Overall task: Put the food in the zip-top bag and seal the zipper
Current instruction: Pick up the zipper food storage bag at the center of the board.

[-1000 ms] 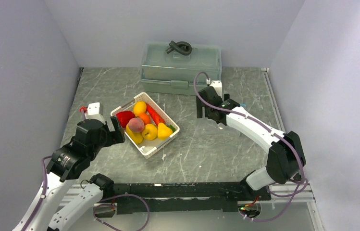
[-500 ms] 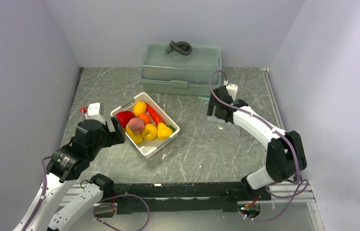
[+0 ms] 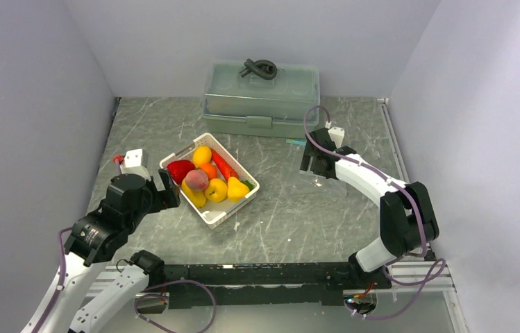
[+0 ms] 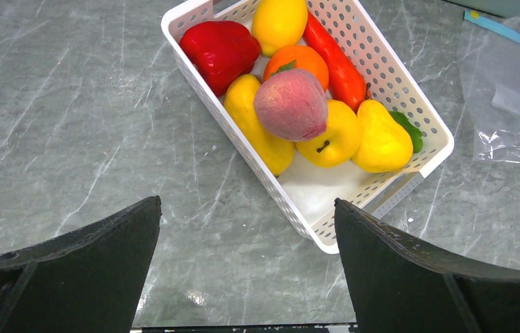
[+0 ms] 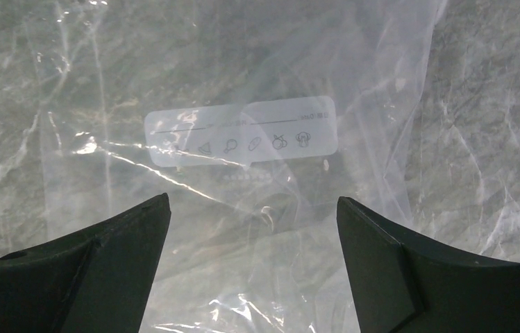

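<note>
The food (image 3: 208, 180) lies piled in a white lattice basket (image 3: 232, 210): a pinkish peach (image 4: 290, 104) on top of yellow, orange, red and green pieces. My left gripper (image 4: 246, 201) stands open just left of the basket, nothing between its fingers. The clear zip-top bag (image 3: 331, 186) lies flat on the table to the right, and its white label (image 5: 241, 130) shows in the right wrist view. The teal zipper (image 4: 503, 31) runs along the bag's far edge. Directly over the bag, my right gripper (image 5: 253, 198) hangs open and holds nothing.
A grey-green lidded box (image 3: 262, 97) stands at the back with a dark knotted object (image 3: 257, 68) on its lid. Walls close in on the left, back and right. Bare marbled tabletop (image 3: 284, 215) lies between basket and bag.
My right gripper has moved slightly right and toward the front over the bag, then settled lower. The left arm has hardly moved.
</note>
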`<state>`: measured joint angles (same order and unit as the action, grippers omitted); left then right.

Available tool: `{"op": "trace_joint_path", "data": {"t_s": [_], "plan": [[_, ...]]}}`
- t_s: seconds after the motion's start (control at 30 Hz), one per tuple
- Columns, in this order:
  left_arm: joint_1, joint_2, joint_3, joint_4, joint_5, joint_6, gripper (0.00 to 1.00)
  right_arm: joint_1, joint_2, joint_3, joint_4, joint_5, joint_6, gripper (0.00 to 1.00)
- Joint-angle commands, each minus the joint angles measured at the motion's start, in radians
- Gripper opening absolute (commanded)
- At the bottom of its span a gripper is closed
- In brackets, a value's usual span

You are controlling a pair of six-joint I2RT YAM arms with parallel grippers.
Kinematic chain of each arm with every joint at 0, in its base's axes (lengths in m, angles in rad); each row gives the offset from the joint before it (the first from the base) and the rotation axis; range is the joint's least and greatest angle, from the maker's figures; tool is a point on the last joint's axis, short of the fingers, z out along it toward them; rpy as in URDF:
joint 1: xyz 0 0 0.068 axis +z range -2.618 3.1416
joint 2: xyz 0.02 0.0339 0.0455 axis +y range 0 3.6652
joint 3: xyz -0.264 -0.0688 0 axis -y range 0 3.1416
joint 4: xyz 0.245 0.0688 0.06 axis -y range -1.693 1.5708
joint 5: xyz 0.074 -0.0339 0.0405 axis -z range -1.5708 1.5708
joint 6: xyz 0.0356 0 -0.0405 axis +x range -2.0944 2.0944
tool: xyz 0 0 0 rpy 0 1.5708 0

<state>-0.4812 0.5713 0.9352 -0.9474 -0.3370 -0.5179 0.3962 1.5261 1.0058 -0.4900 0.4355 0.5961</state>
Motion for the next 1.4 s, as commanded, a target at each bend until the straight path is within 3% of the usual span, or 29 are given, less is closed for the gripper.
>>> {"op": "trace_joint_path", "data": {"t_s": [0.0, 0.13, 0.3, 0.63, 1.07, 1.37], "plan": [[0.003, -0.005, -0.005, 0.033, 0.001, -0.009, 1.0, -0.01, 0.013, -0.015, 0.049, -0.003, 0.015, 0.92], [0.003, -0.005, -0.004, 0.033, 0.001, -0.01, 1.0, -0.013, 0.032, -0.025, 0.06, -0.008, 0.011, 0.82], [0.003, -0.004, -0.004, 0.032, -0.003, -0.01, 1.0, -0.015, 0.039, -0.033, 0.073, -0.017, 0.008, 0.6], [0.003, 0.0, -0.004, 0.032, -0.003, -0.01, 1.0, -0.018, 0.037, -0.035, 0.073, -0.029, -0.005, 0.0], [0.004, -0.003, -0.006, 0.038, 0.011, -0.004, 1.0, -0.01, -0.167, -0.087, 0.088, -0.099, -0.088, 0.0], [0.005, 0.011, -0.003, 0.043, 0.024, 0.007, 1.0, 0.072, -0.342, -0.08, 0.046, -0.083, -0.163, 0.0]]}}
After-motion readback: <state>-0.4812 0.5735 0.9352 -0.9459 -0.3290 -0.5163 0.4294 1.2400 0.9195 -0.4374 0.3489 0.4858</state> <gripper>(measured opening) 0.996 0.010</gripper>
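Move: The right hand is open and low over the zipper food storage bag, whose middle lies about 2 cm ahead and 3 cm below, with the blue zipper strip some 8 cm ahead. The fruit basket's middle is roughly 28 cm to the left and 2 cm back. The lidded box stands about 17 cm ahead and 15 cm to the left. From the idle left hand, the bag is about 41 cm right, 17 cm ahead and 17 cm below. The right hand sinks about 2 cm straight down onto the bag while its fingers shut fully, pinching the clear film just on the near side of the printed label. After holding there briefly, it eases back slightly and then lifts quickly by about 8.5 cm, carrying the pinched film up and drifting a little back and to the left as the fingers tip up and the wrist turns some 10 degrees counter-clockwise. ##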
